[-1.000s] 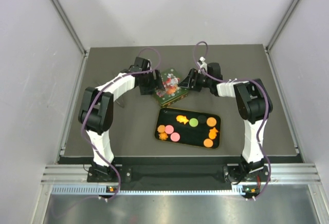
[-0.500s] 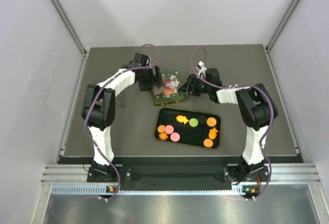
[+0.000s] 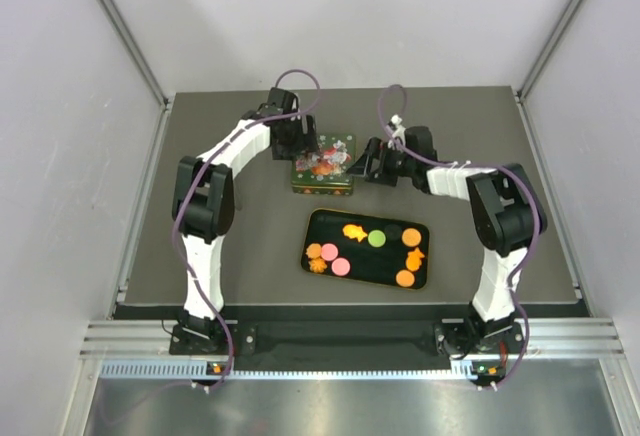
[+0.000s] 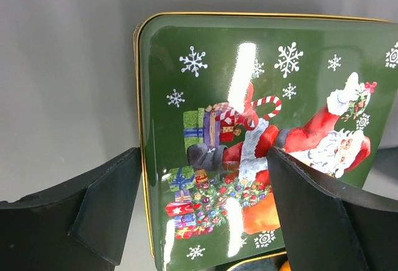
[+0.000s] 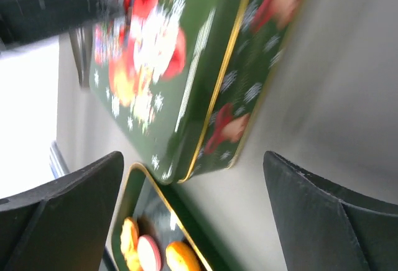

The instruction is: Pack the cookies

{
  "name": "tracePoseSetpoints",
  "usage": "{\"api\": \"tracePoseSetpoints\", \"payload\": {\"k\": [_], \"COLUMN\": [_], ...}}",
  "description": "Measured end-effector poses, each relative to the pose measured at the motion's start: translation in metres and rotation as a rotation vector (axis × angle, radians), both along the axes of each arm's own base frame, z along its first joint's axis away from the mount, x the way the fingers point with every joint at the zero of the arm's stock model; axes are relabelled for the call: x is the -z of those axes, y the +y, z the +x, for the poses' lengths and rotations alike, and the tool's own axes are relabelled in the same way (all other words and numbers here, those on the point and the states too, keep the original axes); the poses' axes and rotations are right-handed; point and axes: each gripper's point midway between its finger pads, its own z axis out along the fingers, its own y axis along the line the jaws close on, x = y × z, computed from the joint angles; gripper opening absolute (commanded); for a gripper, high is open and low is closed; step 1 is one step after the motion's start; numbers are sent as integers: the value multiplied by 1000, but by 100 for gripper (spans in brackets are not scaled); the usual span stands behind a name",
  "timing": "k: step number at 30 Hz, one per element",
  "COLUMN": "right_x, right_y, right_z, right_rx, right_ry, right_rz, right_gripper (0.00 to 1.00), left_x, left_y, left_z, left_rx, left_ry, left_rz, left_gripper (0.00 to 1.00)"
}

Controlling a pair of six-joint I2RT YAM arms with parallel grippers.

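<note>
The cookies (image 3: 341, 267) lie in a shallow black tray with a gold rim (image 3: 366, 218): orange, pink and one green disc, plus orange star-like pieces. Some show at the bottom of the right wrist view (image 5: 181, 257). The green Santa tin (image 3: 323, 164) sits closed just behind the tray. My left gripper (image 3: 299, 148) is open at the tin's left edge, and in its wrist view (image 4: 205, 221) one finger hangs over the lid (image 4: 261, 66) and one outside it. My right gripper (image 3: 364, 164) is open at the tin's right side (image 5: 193, 215), holding nothing.
The dark table mat (image 3: 200, 246) ends at metal rails on the left and right. Grey walls enclose the back and sides. The tray's near corner (image 5: 134, 174) lies close under the tin's corner (image 5: 211, 153).
The tin has turned from tilted to square with the table and shifted slightly back. My left gripper has moved back alongside it, both grippers staying open.
</note>
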Motion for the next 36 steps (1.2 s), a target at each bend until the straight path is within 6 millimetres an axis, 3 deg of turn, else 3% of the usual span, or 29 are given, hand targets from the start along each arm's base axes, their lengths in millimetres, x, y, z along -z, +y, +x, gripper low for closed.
{"api": "tracePoseSetpoints", "payload": {"k": [5, 10, 12, 16, 20, 27, 30, 36], "right_x": [-34, -61, -56, -25, 7, 5, 5, 3], "right_y": [-21, -17, -10, -1, 10, 22, 21, 13], "right_z": [52, 109, 127, 144, 155, 157, 152, 136], "right_rx": [113, 161, 169, 178, 183, 188, 199, 242], "right_ry": [-71, -161, -166, -129, -74, -74, -77, -72], "right_rz": [25, 56, 62, 50, 23, 15, 28, 56], "right_gripper": [96, 97, 97, 97, 94, 66, 61, 59], "left_x": [-1, 0, 0, 0, 0, 0, 1, 1], "left_y": [2, 2, 1, 0, -2, -5, -7, -11], "left_z": [4, 4, 5, 5, 7, 9, 9, 8], "left_rx": [16, 25, 29, 44, 57, 74, 80, 93], "left_ry": [-3, 1, 1, 0, 3, 0, 4, 12], "left_rz": [24, 30, 30, 32, 37, 41, 35, 26], "left_gripper": [86, 86, 86, 86, 85, 85, 85, 85]}}
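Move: From the right hand, the closed tin's middle is about 9 cm to the left, 3 cm ahead and roughly 2 cm lower. The left gripper, spread over the tin's left part, is some 14 cm to the left and 7 cm farther out; the cookie tray lies about 20 cm back, straight behind and 4 cm lower. From the left hand, the tin's middle is about 5 cm right, 4 cm back and 2 cm down. The right hand hops some 15 cm forward, partly closes at the tin's far right corner and eases back. ##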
